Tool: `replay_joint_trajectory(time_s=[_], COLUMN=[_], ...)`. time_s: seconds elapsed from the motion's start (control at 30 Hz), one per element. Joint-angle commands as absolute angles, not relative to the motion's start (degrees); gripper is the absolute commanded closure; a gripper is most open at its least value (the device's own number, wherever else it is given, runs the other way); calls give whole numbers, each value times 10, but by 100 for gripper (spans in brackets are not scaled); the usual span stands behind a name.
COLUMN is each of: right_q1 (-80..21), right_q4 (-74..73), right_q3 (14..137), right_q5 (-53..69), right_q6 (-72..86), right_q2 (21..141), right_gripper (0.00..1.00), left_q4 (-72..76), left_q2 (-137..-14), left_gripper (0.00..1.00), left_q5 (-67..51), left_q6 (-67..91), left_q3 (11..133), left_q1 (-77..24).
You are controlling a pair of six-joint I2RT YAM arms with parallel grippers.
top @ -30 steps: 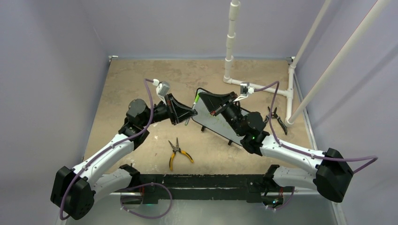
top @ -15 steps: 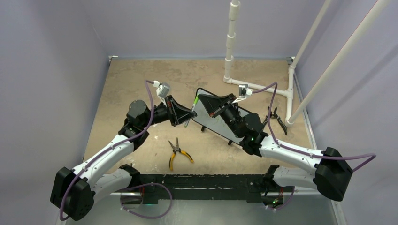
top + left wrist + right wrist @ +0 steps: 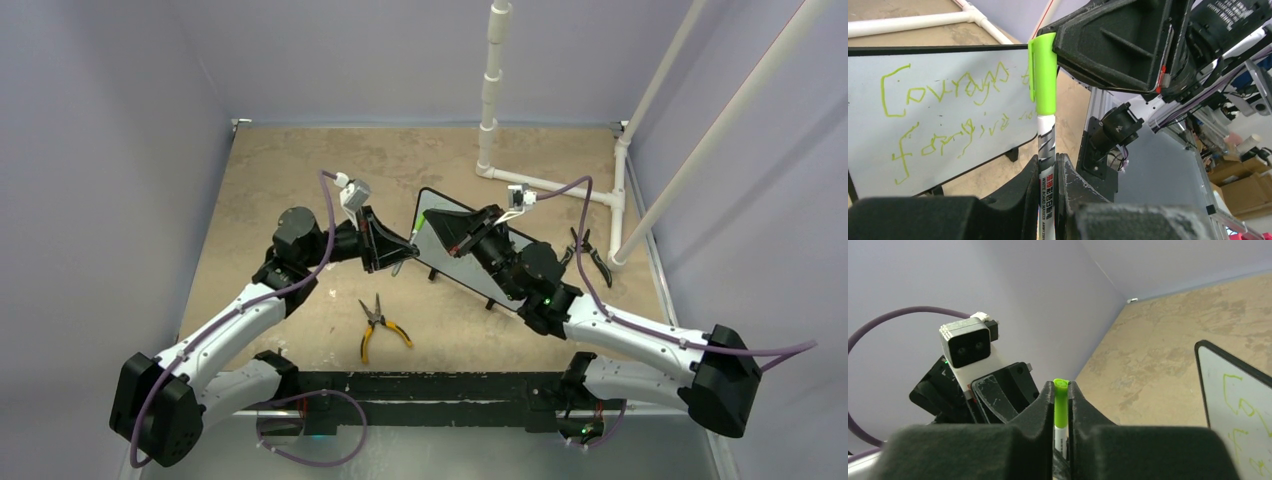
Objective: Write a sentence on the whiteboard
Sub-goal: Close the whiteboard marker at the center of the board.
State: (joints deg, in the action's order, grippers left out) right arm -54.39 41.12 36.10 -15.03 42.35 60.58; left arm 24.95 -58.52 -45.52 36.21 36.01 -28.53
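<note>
The whiteboard (image 3: 432, 252) stands tilted on the tan table, and its face (image 3: 868, 150) fills the left of the left wrist view. The sentence (image 3: 948, 105) is two rows of green scrawl, also visible on the board's edge (image 3: 1243, 412). My left gripper (image 3: 1048, 172) is shut on the white barrel of a marker (image 3: 1046, 145). My right gripper (image 3: 1061, 390) is starting to open beside the marker's green cap (image 3: 1060, 405), just in front of the board's left end. In the top view both grippers meet at the marker (image 3: 408, 240).
Yellow-handled pliers (image 3: 378, 325) lie near the front, black pliers (image 3: 588, 252) to the right of the board. A white pipe frame (image 3: 490, 100) rises at the back right. Purple walls close in the table on three sides.
Both wrists have shifted slightly around the marker, and more of the board's top left corner shows. My left grip stays as it was, while my right gripper has started to open.
</note>
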Motion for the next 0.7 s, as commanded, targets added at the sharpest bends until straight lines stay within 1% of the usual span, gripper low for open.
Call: replay_joint_trajectory(time_s=[0.0,0.07,0.1,0.27,0.37,0.67], right_q1=[-563,-563,-563,-563,-563,-563], right_q4=[338,335,332,323,314,280], right_q3=[404,407,407,414,427,450], right_q5=[-134,-135,-135,-147,-157,-159], right_q6=[437,439,439,432,423,419], right_q2=[590,580,575,557,563,599], right_gripper=[81,67,61,40,36,35], left_q4=[202,179,170,144,141,145], left_q2=[-584,-580,-579,-577,-575,-570], left_gripper=[100,100,100,100,100,100], left_q5=[-494,-486,-483,-471,-474,-487], left_q6=[275,259,255,239,236,232], left_q3=[395,391,392,397,396,395], left_q1=[-278,-282,-282,-282,-283,-294])
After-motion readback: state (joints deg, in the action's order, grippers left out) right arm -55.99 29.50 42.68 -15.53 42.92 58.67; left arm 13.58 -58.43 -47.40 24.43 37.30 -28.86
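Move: The marker's green cap sits at the right fingertips, its middle about 2 cm below, 1 cm back and 1 cm left. From the left hand, still gripping the barrel, the cap is roughly 5 cm above, 3 cm ahead and 1 cm right. The whiteboard's middle lies some 12 cm right, 4 cm ahead and 15 cm below the left hand; the yellow pliers 8 cm left, 10 cm back, 26 cm below. Right fingers open off the cap, rising 2 cm; left lowers the gripped marker 3 cm, tilting about 10 degrees. ##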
